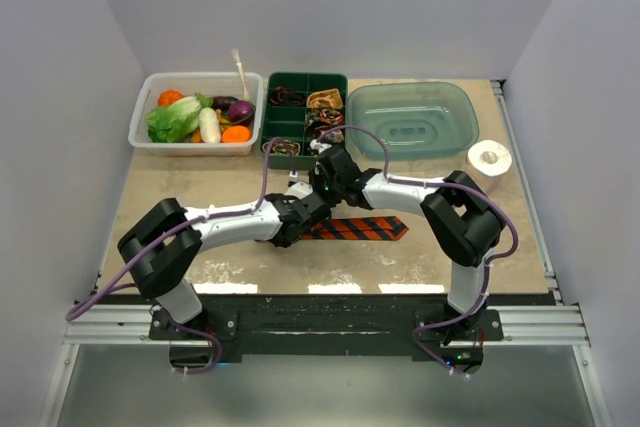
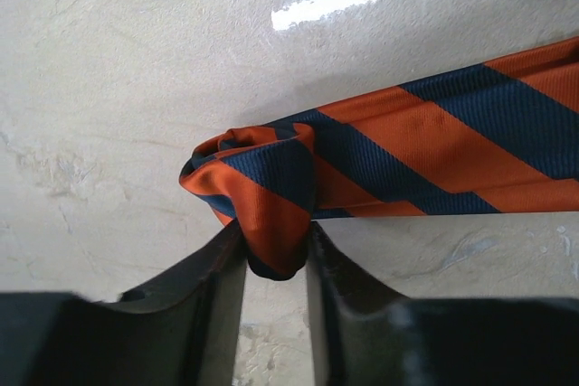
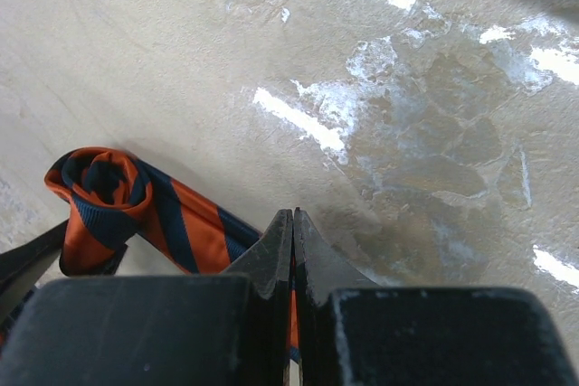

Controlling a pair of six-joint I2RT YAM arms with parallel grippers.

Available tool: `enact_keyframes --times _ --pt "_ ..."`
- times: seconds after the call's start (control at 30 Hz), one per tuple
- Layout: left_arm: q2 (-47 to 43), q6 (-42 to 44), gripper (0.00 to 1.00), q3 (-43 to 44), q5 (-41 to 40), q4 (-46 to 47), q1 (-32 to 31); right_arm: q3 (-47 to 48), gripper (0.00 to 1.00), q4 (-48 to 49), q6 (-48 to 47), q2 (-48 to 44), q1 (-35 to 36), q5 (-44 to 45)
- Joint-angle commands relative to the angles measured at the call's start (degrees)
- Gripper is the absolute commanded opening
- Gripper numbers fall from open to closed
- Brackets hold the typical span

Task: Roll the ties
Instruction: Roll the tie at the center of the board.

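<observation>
An orange-and-navy striped tie lies flat on the table, its pointed end to the right. Its left end is wound into a small coil. My left gripper is partly open around that coil, a finger on each side. The coil also shows in the right wrist view, left of my right gripper. That gripper is shut, tips together, just above the tie's strip. A sliver of orange shows in the slit between its fingers. In the top view both grippers meet at the tie's left end, left and right.
A green compartment box at the back holds small coiled ties. A clear bin of toy vegetables stands to its left and a teal dish to its right. A white paper roll sits near the right edge.
</observation>
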Motion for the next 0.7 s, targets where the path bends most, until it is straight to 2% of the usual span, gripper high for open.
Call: enact_keyframes --times 0.0,0.03,0.1,0.13,0.23,0.4,0.53,0.67 --pt "-2.2 -0.8 0.48 2.0 -0.7 0.5 -0.9 -0.1 0.0 2.0 -1.0 -2.7 0.7 -0.6" --pt "-4.0 -0.6 0.54 1.8 -0.8 0.7 -0.9 -0.2 0.0 2.4 -1.1 -3.1 0.7 -0.9" --pt "-6.2 0.0 0.58 1.4 -0.5 2.4 -0.9 -0.5 0.0 2.4 -1.3 -3.5 0.6 -1.2" --pt "-8.5 0.0 0.65 0.7 -0.4 2.9 -0.9 -0.5 0.0 2.4 -1.4 -3.9 0.6 -1.5" --pt "-13.7 -0.2 0.73 -0.8 0.7 5.7 -0.8 -0.8 0.0 5.1 -1.5 -4.3 0.6 -2.5" --pt "-21.4 -0.8 0.79 -2.9 1.8 8.6 0.1 -1.0 0.0 8.3 -0.9 -5.7 1.8 -5.4" --pt "-25.1 -2.2 0.8 -5.4 4.3 9.4 4.5 1.8 0.0 9.1 -1.9 -4.6 4.5 -6.9" --pt "-30.5 -1.4 0.81 -9.6 14.8 14.5 12.1 6.5 0.0 8.5 -2.5 -1.7 7.6 -7.4"
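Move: The tie's rolled end is pinched in the left gripper; its middle lies about 2 cm ahead of that hand point, 1 cm to its left and 1 cm below. The flat tail stretches off to the right from there, its middle roughly 16 cm right and level fore and aft, and the green box stands some 26 cm ahead and 9 cm right. From the right gripper the roll is about 7 cm back, 9 cm left and 2 cm lower. Open the left gripper wide to let go of the rolled end, then lift it nearly straight up about 9 cm, easing forward slightly, while tilting the wrist some 30 degrees so the fingers swing from pointing left to pointing more forward. Bring the right gripper, still shut, about 5 cm left and 5 cm up, drawing back a little, in towards the roll. ##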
